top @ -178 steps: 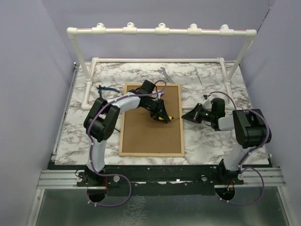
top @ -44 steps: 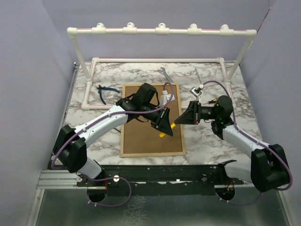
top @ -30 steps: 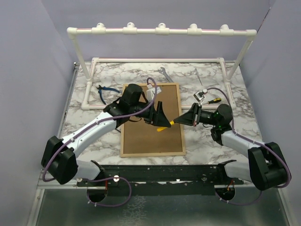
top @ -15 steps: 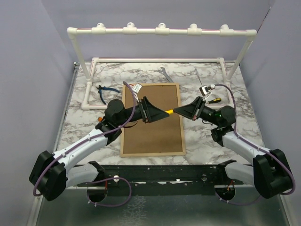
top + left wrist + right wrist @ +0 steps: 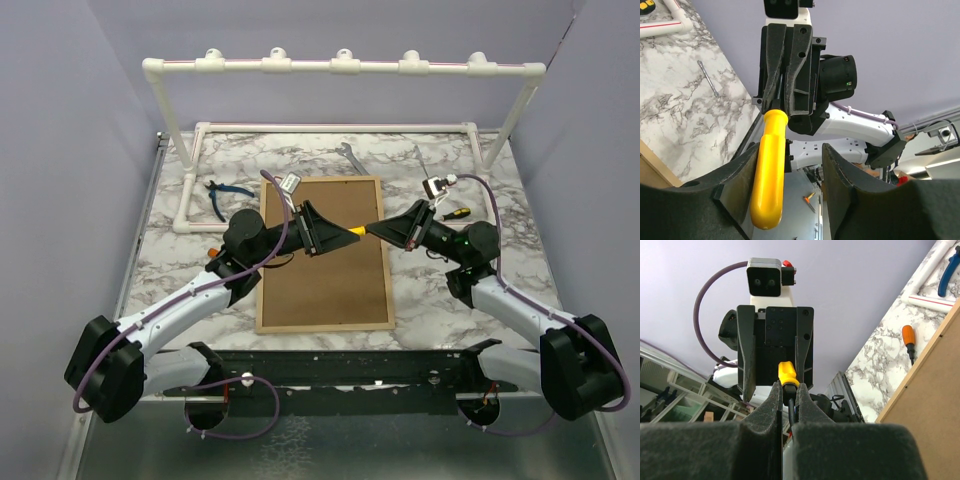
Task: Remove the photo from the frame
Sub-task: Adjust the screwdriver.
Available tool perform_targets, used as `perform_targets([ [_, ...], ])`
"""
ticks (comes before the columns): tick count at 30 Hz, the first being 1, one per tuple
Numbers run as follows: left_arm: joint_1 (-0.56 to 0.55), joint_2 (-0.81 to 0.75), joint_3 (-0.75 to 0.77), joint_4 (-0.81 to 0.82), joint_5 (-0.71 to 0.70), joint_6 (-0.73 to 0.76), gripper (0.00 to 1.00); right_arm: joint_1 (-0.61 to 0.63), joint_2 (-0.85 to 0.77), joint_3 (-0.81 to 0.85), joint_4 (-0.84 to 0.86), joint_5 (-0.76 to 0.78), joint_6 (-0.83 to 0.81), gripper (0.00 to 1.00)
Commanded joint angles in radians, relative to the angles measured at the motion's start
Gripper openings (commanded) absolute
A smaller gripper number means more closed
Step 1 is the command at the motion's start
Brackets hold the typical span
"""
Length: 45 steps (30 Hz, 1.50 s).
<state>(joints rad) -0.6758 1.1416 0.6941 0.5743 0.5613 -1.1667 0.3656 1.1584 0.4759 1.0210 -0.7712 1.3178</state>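
The frame (image 5: 325,275) lies face down on the marble table, brown back up; its edge also shows in the right wrist view (image 5: 932,405). The photo is hidden. Above the frame both grippers face each other with a yellow-handled screwdriver (image 5: 352,232) level between them. My right gripper (image 5: 786,387) is shut on the dark collar below the yellow handle (image 5: 788,374). My left gripper (image 5: 790,150) stands open around the handle (image 5: 769,170), which lies against one finger with a gap to the other. From above, the left gripper (image 5: 333,232) and right gripper (image 5: 377,230) nearly meet.
Blue pliers (image 5: 228,192) lie left of the frame. A wrench (image 5: 350,155) and a thin metal tool (image 5: 420,160) lie behind it, and an orange-handled screwdriver (image 5: 455,212) to the left. A white PVC pipe rack (image 5: 340,66) spans the back.
Both arms rose from the frame and turned tip to tip. The right gripper took the screwdriver's collar; the left jaws let go of the handle and widened around it.
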Motion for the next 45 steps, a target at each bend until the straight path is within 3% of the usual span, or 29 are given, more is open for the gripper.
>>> perform_targets([
  [1,-0.003,0.002,0.017,0.038,-0.016,-0.001,0.50,0.007,-0.001,0.023,-0.059,0.004,-0.017,0.01],
  [10,0.002,0.017,0.008,0.036,-0.019,-0.003,0.50,0.007,-0.048,0.044,-0.193,-0.013,-0.074,0.00],
  [15,0.007,0.013,0.008,0.036,-0.012,-0.006,0.41,0.007,-0.076,0.034,-0.237,0.006,-0.093,0.01],
  [22,0.019,0.009,-0.003,0.033,-0.006,-0.010,0.40,0.007,-0.085,0.038,-0.244,-0.004,-0.095,0.01],
  [27,0.027,0.003,-0.012,0.033,-0.003,-0.015,0.53,0.007,-0.095,0.039,-0.253,-0.008,-0.095,0.01],
  [29,0.028,0.004,-0.013,0.033,-0.001,-0.015,0.54,0.007,-0.098,0.039,-0.256,-0.007,-0.098,0.01],
  [32,0.029,0.008,-0.011,0.033,0.005,-0.020,0.48,0.007,-0.096,0.040,-0.263,-0.005,-0.103,0.01],
  [37,0.030,0.015,-0.009,0.033,0.017,-0.027,0.46,0.007,-0.081,0.039,-0.241,0.000,-0.097,0.01],
  [42,0.030,0.020,-0.007,0.033,0.017,-0.027,0.25,0.007,-0.068,0.044,-0.233,-0.007,-0.096,0.00],
  [45,0.030,0.027,-0.010,0.033,0.020,-0.030,0.19,0.007,-0.065,0.043,-0.233,-0.004,-0.096,0.01],
])
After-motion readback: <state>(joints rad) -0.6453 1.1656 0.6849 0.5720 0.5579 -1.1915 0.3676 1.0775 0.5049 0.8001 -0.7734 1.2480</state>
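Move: The screwdriver, held by its shaft in the right fingers, has its yellow handle off-centre between the open left fingers: about 1 cm ahead, 1 cm right and 1 cm below the left hand. The handle lies some 6 cm left of the right hand, level fore-and-aft and about 1 cm higher. The frame back's middle is roughly 18 cm ahead, 5 cm left and 29 cm below the left hand; the orange screwdriver, about 20 cm ahead, 35 cm left, equally low. Creeping forward and down, a little over 1 cm each way, the left hand brings the yellow handle midway between its fingers and narrows them from about half to a quarter open, mostly at the end, until they flank it closely. The right hand keeps its shut grip on the shaft, nearly in place, tilting about 5 degrees. ##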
